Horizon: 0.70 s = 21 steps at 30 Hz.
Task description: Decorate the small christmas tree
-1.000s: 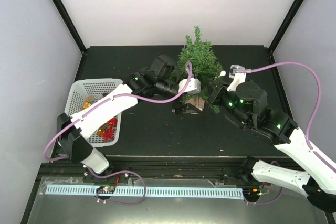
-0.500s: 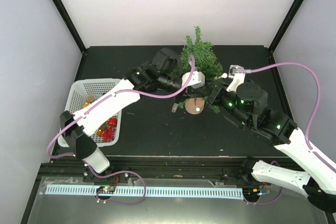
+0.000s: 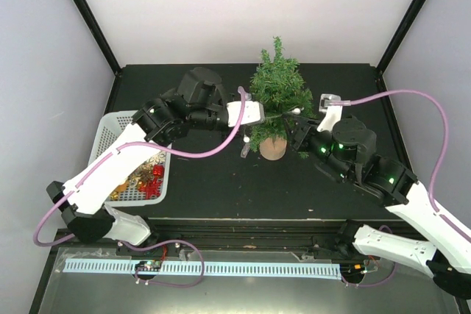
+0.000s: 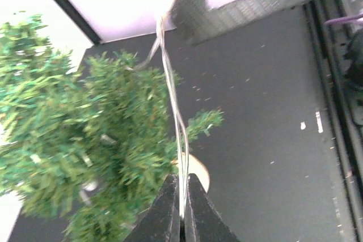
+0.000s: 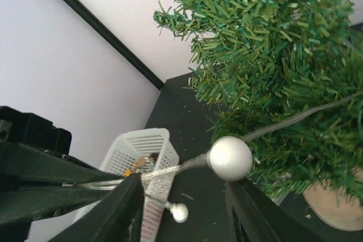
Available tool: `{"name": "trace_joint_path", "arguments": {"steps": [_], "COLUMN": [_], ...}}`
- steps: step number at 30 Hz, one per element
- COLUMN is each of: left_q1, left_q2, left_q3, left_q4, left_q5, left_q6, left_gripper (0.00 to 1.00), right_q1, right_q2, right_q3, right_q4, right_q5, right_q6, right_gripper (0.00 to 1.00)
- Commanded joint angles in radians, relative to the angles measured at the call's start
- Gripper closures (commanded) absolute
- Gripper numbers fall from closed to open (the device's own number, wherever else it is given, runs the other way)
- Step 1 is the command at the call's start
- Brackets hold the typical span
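Observation:
The small christmas tree (image 3: 277, 95) stands upright on its tan stump base (image 3: 273, 149) at the back middle of the table. My left gripper (image 3: 258, 118) is just left of the tree and shut on a thin silver light-string wire (image 4: 172, 92). The wire runs past the branches to a white ball bulb (image 3: 296, 111). In the left wrist view the jaws (image 4: 181, 213) pinch the wire above the stump (image 4: 197, 173). My right gripper (image 3: 299, 133) is open at the tree's right side. The bulb (image 5: 229, 158) hangs between its fingers (image 5: 189, 213), unclamped, in front of the tree (image 5: 266, 55).
A white basket (image 3: 118, 126) with red and gold ornaments sits at the left; it also shows in the right wrist view (image 5: 144, 145). A second small bulb (image 5: 180, 212) of the string lies on the table (image 3: 199, 174), left of the stump (image 3: 243, 150).
The tree was tipped over with its stump facing up and now stands upright. My left arm has pulled back to the left with the wire. The right arm barely moved.

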<state>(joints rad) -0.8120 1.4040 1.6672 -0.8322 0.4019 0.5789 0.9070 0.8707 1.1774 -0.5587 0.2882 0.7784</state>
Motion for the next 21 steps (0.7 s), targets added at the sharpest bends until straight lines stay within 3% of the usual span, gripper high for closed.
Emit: {"name": "trace_joint_path", "arguments": {"steps": [1,5,13,21], "left_q1": [0.012,0.02,0.092,0.123], "left_q2": [-0.014,0.005,0.111,0.258], "left_q3": [0.074,0.105,0.182,0.318], "left_q4": [-0.071,-0.066,0.008,0.09], "left_q5": [-0.165,-0.258,-0.444,-0.518], "left_q6": [0.057,0.096,0.194,0.246], "left_gripper": [0.98,0.99,0.99,0.98], "right_q1": [-0.005,-0.004,-0.004,-0.006], "right_q2": [-0.038,-0.077,-0.143,-0.144], "right_q3": [0.004,0.004,-0.008,-0.018], "right_q4": [0.003,-0.019,-0.035,-0.034], "right_q5": [0.049,0.098,0.194,0.214], "right_q6": [-0.023,-0.041,-0.082,-0.109], "right_gripper": [0.53,0.46,0.43,0.43]}}
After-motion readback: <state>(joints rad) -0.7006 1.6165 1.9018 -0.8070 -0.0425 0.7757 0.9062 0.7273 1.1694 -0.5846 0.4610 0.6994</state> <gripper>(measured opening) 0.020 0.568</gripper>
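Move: My left hand grips the light string; the tree it is being taken round has its trunk about 14 cm ahead and 7 cm to the right, its middle some 15 cm lower. The clear battery box lies far below, roughly 13 cm ahead and 1 cm right. From my right hand the trunk is about 14 cm ahead and 1 cm left; a white bulb of the string sits some 3 cm ahead of its fingers, straight on and slightly higher. Keeping the string pinched, I swing my left hand forward about 14 cm, first drifting a little left, to come in along the tree's left side, turning it some 20 degrees counter-clockwise and tipping the fingers up. Meanwhile I open my right fingers further, leave the string and back away from the tree, about 6 cm right and 3 cm up. ##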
